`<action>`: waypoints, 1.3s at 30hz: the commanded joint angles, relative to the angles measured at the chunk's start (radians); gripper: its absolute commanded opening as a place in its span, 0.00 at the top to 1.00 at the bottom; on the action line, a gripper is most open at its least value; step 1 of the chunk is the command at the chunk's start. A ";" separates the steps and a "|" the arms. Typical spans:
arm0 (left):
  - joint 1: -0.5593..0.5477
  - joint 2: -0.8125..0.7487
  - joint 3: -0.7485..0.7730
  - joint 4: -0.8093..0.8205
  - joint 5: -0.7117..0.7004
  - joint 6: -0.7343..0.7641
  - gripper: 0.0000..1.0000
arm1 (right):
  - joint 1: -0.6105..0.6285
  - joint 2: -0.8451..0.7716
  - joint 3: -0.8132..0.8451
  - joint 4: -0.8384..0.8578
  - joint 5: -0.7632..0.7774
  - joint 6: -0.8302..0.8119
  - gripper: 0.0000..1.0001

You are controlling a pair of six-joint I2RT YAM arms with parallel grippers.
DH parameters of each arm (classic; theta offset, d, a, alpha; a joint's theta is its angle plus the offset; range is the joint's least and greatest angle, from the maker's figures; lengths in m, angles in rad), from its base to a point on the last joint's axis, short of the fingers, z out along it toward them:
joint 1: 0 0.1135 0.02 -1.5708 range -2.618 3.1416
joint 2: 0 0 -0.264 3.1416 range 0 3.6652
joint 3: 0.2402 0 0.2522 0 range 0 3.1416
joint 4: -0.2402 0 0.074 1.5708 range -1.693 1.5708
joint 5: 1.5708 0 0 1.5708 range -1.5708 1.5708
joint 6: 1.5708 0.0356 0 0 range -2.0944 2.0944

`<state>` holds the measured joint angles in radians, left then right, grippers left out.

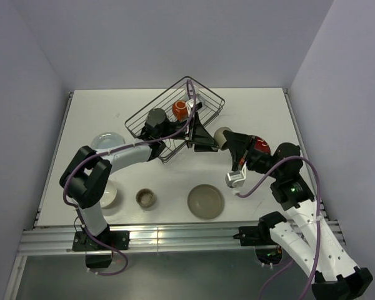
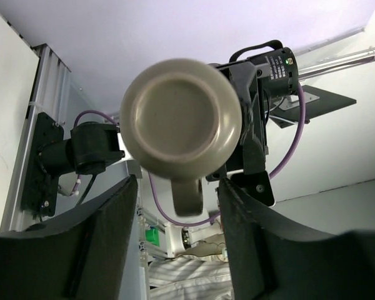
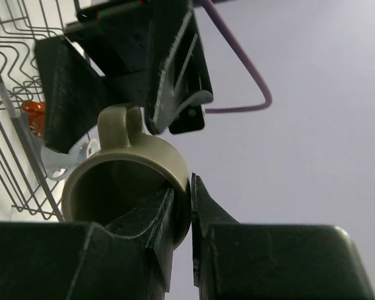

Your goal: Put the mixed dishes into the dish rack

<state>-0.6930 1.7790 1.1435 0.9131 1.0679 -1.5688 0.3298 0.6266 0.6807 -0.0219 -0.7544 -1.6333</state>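
Note:
A beige mug [image 1: 222, 135] hangs in the air right of the dish rack [image 1: 207, 94]. My right gripper [image 1: 232, 142] is shut on its wall, one finger inside the rim and one outside [image 3: 182, 187]. My left gripper [image 1: 204, 135] stands open, its fingers on either side of the mug's handle [image 2: 187, 194] without touching it. In the left wrist view the mug's base [image 2: 181, 115] faces the camera. An orange-red mug [image 1: 180, 109] and a grey cup [image 1: 156, 116] sit in the rack.
On the table lie an olive-grey dish [image 1: 205, 201], a small cup [image 1: 145, 198], a cream bowl [image 1: 110, 195] partly behind the left arm, and a pale plate [image 1: 106, 140]. A red floral plate [image 1: 261, 145] shows under the right arm.

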 commanded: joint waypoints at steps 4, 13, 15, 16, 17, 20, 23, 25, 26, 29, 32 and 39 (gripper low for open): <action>-0.013 -0.012 0.073 -0.048 0.032 0.062 0.49 | 0.018 -0.034 -0.023 0.020 -0.039 -0.091 1.00; -0.036 -0.003 0.102 -0.097 0.090 0.084 0.62 | 0.020 -0.021 -0.044 0.046 -0.014 -0.082 1.00; -0.037 0.000 0.104 -0.071 0.102 0.073 0.66 | 0.020 -0.024 -0.049 0.045 -0.025 -0.082 1.00; -0.039 0.005 0.105 -0.059 0.106 0.056 0.74 | 0.020 -0.027 -0.052 0.042 -0.029 -0.086 1.00; -0.037 0.008 0.105 -0.042 0.110 0.044 0.77 | 0.020 -0.030 -0.059 0.042 -0.037 -0.086 1.00; -0.040 0.023 0.102 0.052 0.119 -0.017 0.94 | 0.020 -0.038 -0.070 0.040 -0.037 -0.088 1.00; -0.039 0.026 0.093 0.092 0.119 -0.039 1.00 | 0.020 -0.044 -0.075 0.040 -0.022 -0.073 0.99; -0.034 0.019 0.088 0.035 0.110 0.010 1.00 | 0.020 -0.051 -0.079 0.040 -0.011 -0.059 0.90; -0.031 0.014 0.088 0.011 0.109 0.027 1.00 | 0.018 -0.054 -0.082 0.040 -0.008 -0.056 0.86; -0.016 -0.003 0.093 -0.086 0.102 0.102 1.00 | 0.020 -0.070 -0.092 0.030 0.003 -0.051 0.65; 0.007 -0.024 0.098 -0.176 0.095 0.173 1.00 | 0.020 -0.083 -0.104 0.030 0.010 -0.051 0.49; 0.076 -0.073 0.090 -0.328 0.083 0.291 1.00 | 0.018 -0.106 -0.113 -0.004 0.021 -0.036 0.33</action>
<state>-0.6453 1.7958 1.1980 0.6456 1.1568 -1.3869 0.3428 0.5373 0.5686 -0.0174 -0.7444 -1.6691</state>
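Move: The grey-green cup hangs sideways in the right gripper. Its middle is about 5 cm ahead of the left hand, 3 cm to its right and level with it, with the handle just off the open left fingertips. From the left hand, the dish rack's middle is some 25 cm ahead, 14 cm left and 25 cm down; the orange mug in it is about 30 ahead, 12 left. The grey plate is 7 cm back, 1 left and 30 below. From the right hand, the cup's middle is 3 cm left, 1 ahead and 3 below. Ease the left gripper back about 1.5 cm while closing its fingers to pinch the cup's handle, with the right gripper still holding the rim and sinking slightly. Once the left grip is set, open the right fingers wide to let go of the rim, letting that hand sink on to some 3 cm in all. Then carry the cup with the left hand about 3 cm forward and 2.5 cm down, towards the rack. ##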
